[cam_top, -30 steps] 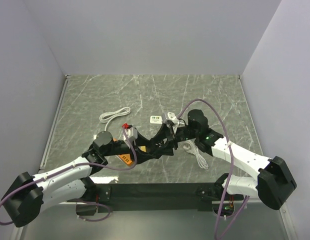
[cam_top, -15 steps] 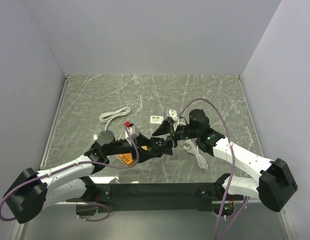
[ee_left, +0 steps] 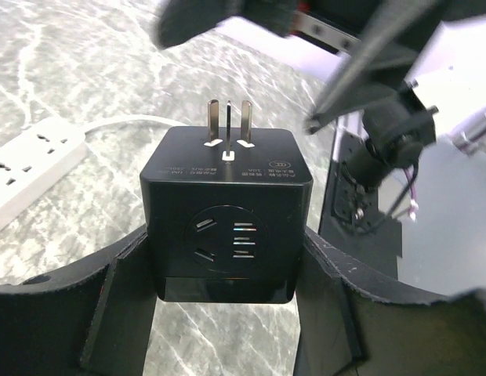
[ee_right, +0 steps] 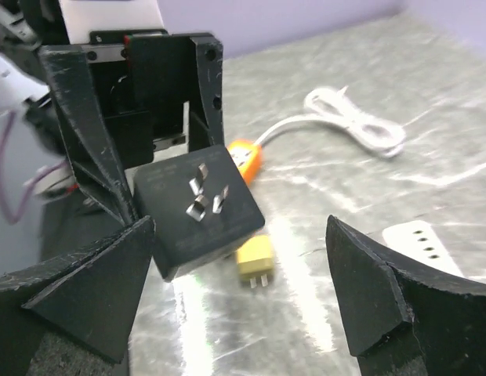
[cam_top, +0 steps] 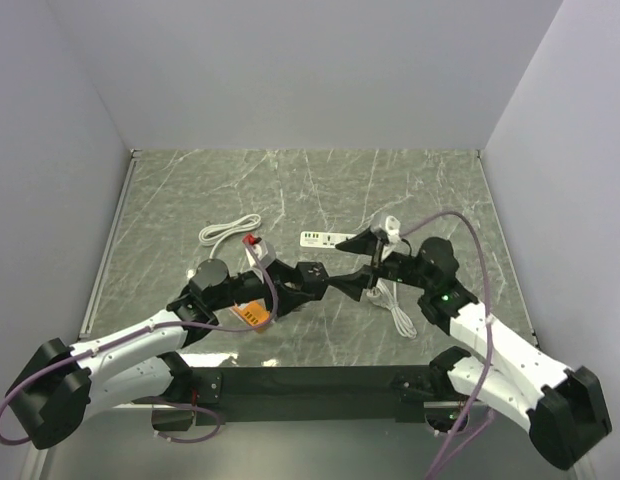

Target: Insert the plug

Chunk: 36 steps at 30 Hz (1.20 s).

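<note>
The plug is a black cube adapter (ee_left: 226, 211) with three metal prongs on its top face. My left gripper (ee_left: 226, 276) is shut on its two sides and holds it above the table. From above, the plug (cam_top: 312, 277) hangs mid-table, prongs pointing up. My right gripper (ee_right: 239, 290) stands wide open just short of the plug (ee_right: 200, 207), touching nothing. In the top view the right gripper (cam_top: 352, 262) is just right of the cube. The white power strip (cam_top: 325, 239) lies flat behind them, also seen as power strip (ee_left: 31, 168).
An orange adapter (cam_top: 252, 313) with a yellow plug (ee_right: 255, 258) lies under the left arm. A coiled white cable (cam_top: 228, 230) sits at the back left, and another white cable (cam_top: 395, 310) lies below the right wrist. Walls close in the marble table.
My right gripper has opened wide and drawn back to the right, away from the black cube. The left gripper keeps its hold and has shifted slightly back, toward the power strip.
</note>
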Available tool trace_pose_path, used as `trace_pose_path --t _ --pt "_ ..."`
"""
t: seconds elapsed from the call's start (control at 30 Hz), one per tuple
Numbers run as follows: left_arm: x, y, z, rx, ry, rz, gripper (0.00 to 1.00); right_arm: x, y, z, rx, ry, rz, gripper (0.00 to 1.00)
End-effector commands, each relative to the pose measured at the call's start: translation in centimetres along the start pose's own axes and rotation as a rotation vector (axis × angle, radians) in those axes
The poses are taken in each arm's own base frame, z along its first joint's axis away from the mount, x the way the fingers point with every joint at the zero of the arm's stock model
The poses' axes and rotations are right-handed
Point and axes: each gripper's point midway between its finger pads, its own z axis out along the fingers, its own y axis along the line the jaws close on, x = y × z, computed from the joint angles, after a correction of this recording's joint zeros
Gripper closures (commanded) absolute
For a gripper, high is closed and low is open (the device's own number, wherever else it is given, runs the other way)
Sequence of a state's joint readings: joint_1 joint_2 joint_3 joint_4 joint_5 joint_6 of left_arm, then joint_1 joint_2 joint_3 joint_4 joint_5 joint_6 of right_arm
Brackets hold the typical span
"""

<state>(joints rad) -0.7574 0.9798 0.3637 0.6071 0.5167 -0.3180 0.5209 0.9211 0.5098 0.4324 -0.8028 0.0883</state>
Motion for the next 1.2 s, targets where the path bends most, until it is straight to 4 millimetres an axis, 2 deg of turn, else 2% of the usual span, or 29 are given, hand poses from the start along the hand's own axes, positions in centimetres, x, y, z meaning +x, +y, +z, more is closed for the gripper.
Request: trace_pose_path --t 0.0,0.07,0.1,0.13,0.37,0.6,0.83,1.17 --pt "-4.8 1.3 0.5 -0.082 -0.13 -0.027 0.99 -3.8 -1.2 -1.7 0.155 -0.166 -0.126 0.04" --pt "-5.5 2.1 0.1 -0.115 -0.159 -0.069 0.99 -3.7 -1.1 -2.3 0.179 -0.195 -0.139 0.04" --pt "-6.5 3.0 -0.3 -0.141 -0.199 -0.09 0.99 -4.3 -0.8 -2.7 0.186 -0.224 -0.152 0.04" --pt "-6.8 3.4 -0.4 -0.154 -0.22 -0.174 0.99 -4.2 -0.8 -2.8 0.197 -0.234 -0.153 0.04" --pt "-8.5 4.6 0.5 -0.152 -0.315 -0.373 0.99 -3.8 -0.5 -2.0 0.302 -0.328 -0.134 0.03" --pt "-10.2 4.0 -0.1 -0.128 -0.437 -0.474 0.99 -2.6 -1.6 -0.8 0.439 -0.399 -0.057 0.03" --pt "-10.4 3.7 -0.6 -0.102 -0.496 -0.555 0.99 -3.7 -0.8 0.0 0.477 -0.481 -0.06 0.04" --pt "-10.7 2.2 -0.4 -0.047 -0.541 -0.627 0.99 -3.3 -0.2 2.5 0.487 -0.45 -0.092 0.05"
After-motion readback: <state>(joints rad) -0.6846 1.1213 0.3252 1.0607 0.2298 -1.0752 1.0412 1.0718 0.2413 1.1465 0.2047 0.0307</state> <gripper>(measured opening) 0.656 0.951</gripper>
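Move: In the left hand's fingers the black plug is already held. The white power strip lies some 20 cm ahead of that hand, 6 cm to its right and 19 cm below, and the yellow adapter about 2 cm ahead, 4 cm left and 17 cm below. From the open right hand, the plug is roughly 7 cm left, 3 cm back and 4 cm lower; the white strip is 17 cm ahead, 1 cm left and 23 cm below. Carrying the plug forward about 6 cm and then lifting it about as far, the left hand keeps its grip, rolls, and swings its fingers from rightward to right-forward and slightly up. The wide-open right hand backs off right and up 2 to 3 cm, then sinks and comes back left by nearly 5 cm, turning some 30 degrees clockwise to face the plug. ##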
